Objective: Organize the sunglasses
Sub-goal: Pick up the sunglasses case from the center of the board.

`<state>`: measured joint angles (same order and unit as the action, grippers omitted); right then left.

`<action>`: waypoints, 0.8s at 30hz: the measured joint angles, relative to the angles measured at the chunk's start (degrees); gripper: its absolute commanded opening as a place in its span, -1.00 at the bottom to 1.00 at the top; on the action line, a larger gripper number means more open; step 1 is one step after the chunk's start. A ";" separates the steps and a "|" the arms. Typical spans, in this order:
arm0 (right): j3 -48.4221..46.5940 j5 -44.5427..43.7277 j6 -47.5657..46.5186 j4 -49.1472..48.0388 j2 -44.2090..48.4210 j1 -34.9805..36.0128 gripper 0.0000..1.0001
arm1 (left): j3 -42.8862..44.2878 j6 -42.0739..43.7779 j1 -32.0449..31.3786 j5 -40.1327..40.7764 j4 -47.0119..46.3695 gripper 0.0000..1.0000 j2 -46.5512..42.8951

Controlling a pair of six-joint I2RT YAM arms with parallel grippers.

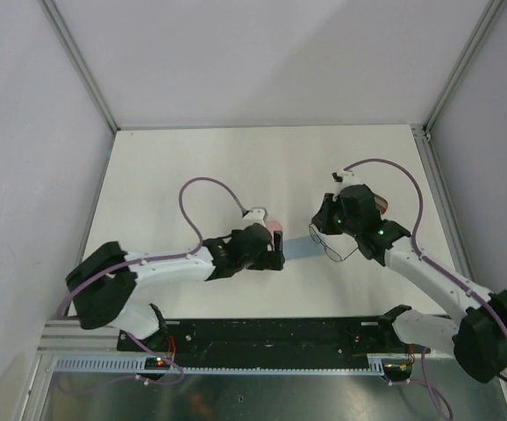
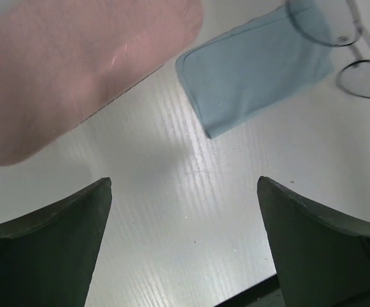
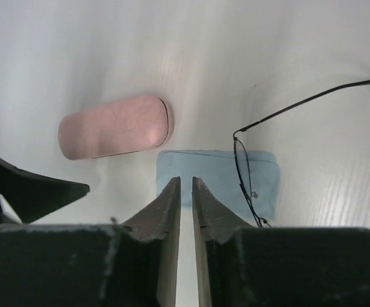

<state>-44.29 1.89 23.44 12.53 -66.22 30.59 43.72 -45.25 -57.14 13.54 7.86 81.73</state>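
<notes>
One pair of sunglasses (image 3: 300,102), dark thin wire with rounder clear lenses, rests with its lenses on a light blue cloth (image 3: 210,176) and one temple arm stretched out over the table. The same sunglasses (image 2: 364,80) show at the upper right of the left wrist view, and in the top view the sunglasses (image 1: 330,248) lie just under my right wrist. My right gripper (image 3: 186,180) hovers over the cloth's near edge, left of the frame. Its jaws are parted by a narrow gap with nothing between them. My left gripper (image 2: 185,182) is wide open over bare table.
A closed pink oblong case (image 3: 114,126) lies left of the cloth; this case (image 2: 76,70) sits just beyond my left fingers. The cloth (image 1: 299,248) lies between the two grippers. White walls ring the table and a black rail runs along its near edge.
</notes>
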 measured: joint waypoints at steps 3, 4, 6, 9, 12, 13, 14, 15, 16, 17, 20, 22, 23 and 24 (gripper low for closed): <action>1.75 -1.51 0.96 0.33 4.28 -0.94 -0.25 | 1.73 -3.65 -1.86 3.13 2.05 0.99 4.94; 2.43 -2.01 1.29 0.52 5.73 -1.25 -0.18 | 2.29 -4.76 -2.21 4.02 2.56 0.99 6.51; 3.43 -3.02 1.68 1.22 8.09 -1.66 -0.03 | 3.56 -6.45 -2.45 5.60 3.41 0.99 9.31; 4.22 -4.39 2.10 2.86 11.15 -2.05 0.04 | 6.38 -7.82 -1.79 7.48 3.80 0.99 12.70; 4.44 -5.55 2.10 4.22 13.27 -2.29 0.09 | 9.05 -8.17 0.28 8.39 3.76 0.99 15.41; 4.48 -5.86 2.10 4.68 13.84 -2.32 0.12 | 10.10 -8.24 1.53 8.59 3.76 0.99 16.37; 4.55 -6.19 2.12 5.09 14.43 -2.34 0.18 | 11.04 -8.15 2.80 8.81 3.52 0.99 17.31; 4.68 -6.51 2.14 5.51 14.99 -2.34 0.21 | 12.22 -7.85 4.42 9.01 3.34 0.99 18.36; 4.81 -6.99 2.16 5.97 15.45 -2.36 0.28 | 13.88 -7.19 6.56 9.20 3.28 0.99 19.80; 4.92 -7.45 2.14 6.34 15.72 -2.45 0.34 | 15.34 -6.64 8.35 9.25 2.99 0.99 21.14; 5.09 -8.39 2.03 6.99 15.15 -3.50 0.51 | 20.39 -4.11 13.31 9.75 2.49 0.99 25.49; 5.07 -8.02 2.08 6.86 13.51 -6.34 0.68 | 23.58 -2.16 16.39 9.90 1.88 0.99 28.20; 5.09 -7.39 2.27 6.67 12.35 -8.39 0.76 | 25.24 -0.92 17.92 9.90 1.60 0.99 29.57; 5.07 -6.49 2.56 6.27 10.84 -10.84 0.83 | 26.75 0.33 19.30 9.86 1.36 0.99 30.75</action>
<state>-39.22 -4.60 26.00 18.81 -55.37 19.75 70.48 -44.93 -37.85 23.40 9.21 112.49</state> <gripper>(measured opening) 0.818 0.995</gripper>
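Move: The pink sunglasses case lies crosswise about 10 cm ahead of the open left hand and 4 cm to its left, some 4 cm lower; the blue cloth is 5 cm ahead and 11 cm to the right of that hand. From the right hand, the plaid case lies roughly 18 cm ahead and 18 cm to the right, 12 cm below; the open sunglasses are about 4 cm ahead and 8 cm right, 13 cm down. Up to the pink case's near side, then against it: the left hand sinks about 4 cm, then sweeps forward some 19 cm, drifting slightly left and turning about 25 degrees counter-clockwise, wide-open fingertips pushing the case along. The right hand opens wide while going 9 cm to the right towards the plaid case, first rising and easing back slightly, then dipping forward and down. ##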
